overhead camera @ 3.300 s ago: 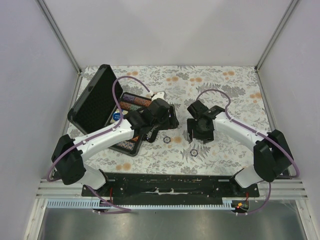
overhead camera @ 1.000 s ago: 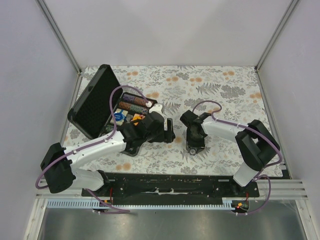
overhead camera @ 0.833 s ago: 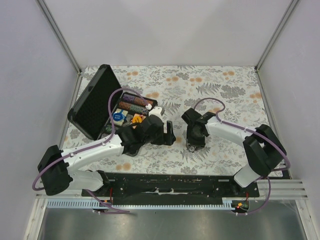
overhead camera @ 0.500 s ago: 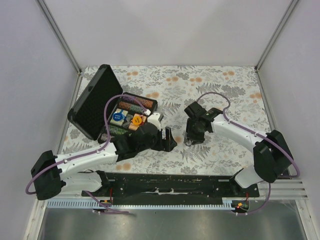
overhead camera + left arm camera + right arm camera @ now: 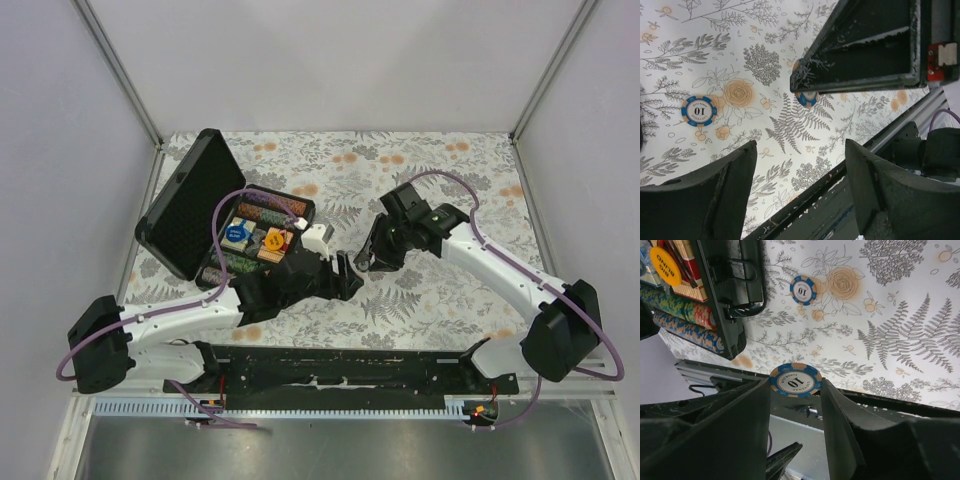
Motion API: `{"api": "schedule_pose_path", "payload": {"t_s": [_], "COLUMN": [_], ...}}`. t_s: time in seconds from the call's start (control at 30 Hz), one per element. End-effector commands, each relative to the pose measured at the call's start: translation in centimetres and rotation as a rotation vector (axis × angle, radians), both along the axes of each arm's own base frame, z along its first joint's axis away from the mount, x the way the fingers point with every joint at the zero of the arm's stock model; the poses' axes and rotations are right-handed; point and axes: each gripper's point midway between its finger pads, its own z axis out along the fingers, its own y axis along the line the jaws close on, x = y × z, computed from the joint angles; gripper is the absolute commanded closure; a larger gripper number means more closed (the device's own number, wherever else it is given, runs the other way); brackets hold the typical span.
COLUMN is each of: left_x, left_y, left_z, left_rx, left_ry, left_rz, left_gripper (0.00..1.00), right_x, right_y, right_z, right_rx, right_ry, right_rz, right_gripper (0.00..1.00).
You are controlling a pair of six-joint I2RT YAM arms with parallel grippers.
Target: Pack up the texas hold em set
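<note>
The black briefcase (image 5: 185,205) of the hold em set lies open at the left, its tray (image 5: 300,212) holding rows of coloured chips (image 5: 685,315) and an orange disc (image 5: 665,259). My right gripper (image 5: 795,382) is shut on a blue-and-tan "10" chip (image 5: 795,379), held edge to edge above the table, right of the case (image 5: 730,295). A second "10" chip (image 5: 803,290) lies on the cloth by the case front. My left gripper (image 5: 800,150) hangs open and empty at mid-table, with that loose chip (image 5: 699,110) ahead and another chip (image 5: 807,97) half hidden under the case (image 5: 865,45).
A flower-printed cloth (image 5: 450,180) covers the table. The black base rail (image 5: 850,200) runs along the near edge. Both grippers (image 5: 345,278) (image 5: 375,255) are close together at mid-table. Grey walls enclose the sides.
My right gripper has risen from the cloth with the blue chip and swung forward and left. My left arm has stretched forward from the case toward mid-table, its jaws slightly wider.
</note>
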Motion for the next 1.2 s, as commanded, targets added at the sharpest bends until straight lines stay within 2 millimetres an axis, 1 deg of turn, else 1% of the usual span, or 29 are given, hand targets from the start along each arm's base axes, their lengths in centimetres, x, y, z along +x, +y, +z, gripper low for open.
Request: {"api": "schedule_pose_path", "payload": {"t_s": [0.0,0.07,0.2,0.37,0.53,0.7,0.93,1.0,1.07,1.13,1.17], "left_x": [2.5,3.1,3.8,3.8,3.9,4.0,4.1,4.2,4.2,4.2,4.2], "left_y": [-1.4,-1.2,-1.0,-1.4,-1.7,-2.1,-2.1,-2.1,-2.0,-1.8,-1.6], "left_z": [4.2,4.4,4.8,5.0,4.8,5.0,5.1,5.1,4.9,4.8,4.4], "left_rx": [-0.108,-0.11,-0.128,-0.159,-0.179,-0.187,-0.191,-0.189,-0.18,-0.164,-0.146], "left_ry": [-0.08,-0.087,-0.091,-0.067,-0.04,-0.037,-0.035,-0.034,-0.032,-0.032,-0.029], "left_rz": [0.104,0.142,0.193,0.202,0.22,0.217,0.224,0.229,0.231,0.238,0.24], "left_gripper": [0.25,0.27,0.35,0.43,0.51,0.66,0.83,0.89,0.98,0.98,0.98], "right_x": [-0.3,-0.4,-0.4,-0.2,-0.3,-0.6,-0.9,-0.9,-1.0,-1.0,-1.0], "right_y": [1.1,1.1,1.1,1.6,2.1,2.4,2.3,2.2,2.1,1.9,1.9], "right_z": [3.5,3.9,4.6,5.2,5.2,4.8,3.6,3.3,3.0,2.7,2.6], "right_rx": [0.124,0.14,0.166,0.208,0.244,0.265,0.254,0.244,0.237,0.229,0.227], "right_ry": [0.012,0.015,0.017,0.02,0.041,0.06,0.082,0.085,0.084,0.087,0.087], "right_rz": [-0.042,-0.058,-0.083,-0.098,-0.1,-0.102,-0.1,-0.102,-0.101,-0.1,-0.102], "right_gripper": [0.57,0.58,0.57,0.57,0.57,0.57,0.57,0.56,0.56,0.53,0.51]}}
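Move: The held poker chip, between the right hand's fingertips and about at its finger point, lies roughly 4 cm ahead of the left hand, 3 cm to its right and a touch lower. The last loose chip lies on the table about 8 cm ahead of the left hand, 4 cm to its left and 16 cm down. The open chip case's middle is some 18 cm ahead, 24 cm to the left and 14 cm below the left hand. The left fingers shut from wide open to nearly closed, pinching the face of the held chip in mid-air, after that hand has pushed about 3 cm forward, risen slightly and swung some 10 degrees counter-clockwise. The right hand brings the chip to meet it, rising about 3 cm and going 2 cm left while its left side rolls up; its fingers keep their gap around the rim. ##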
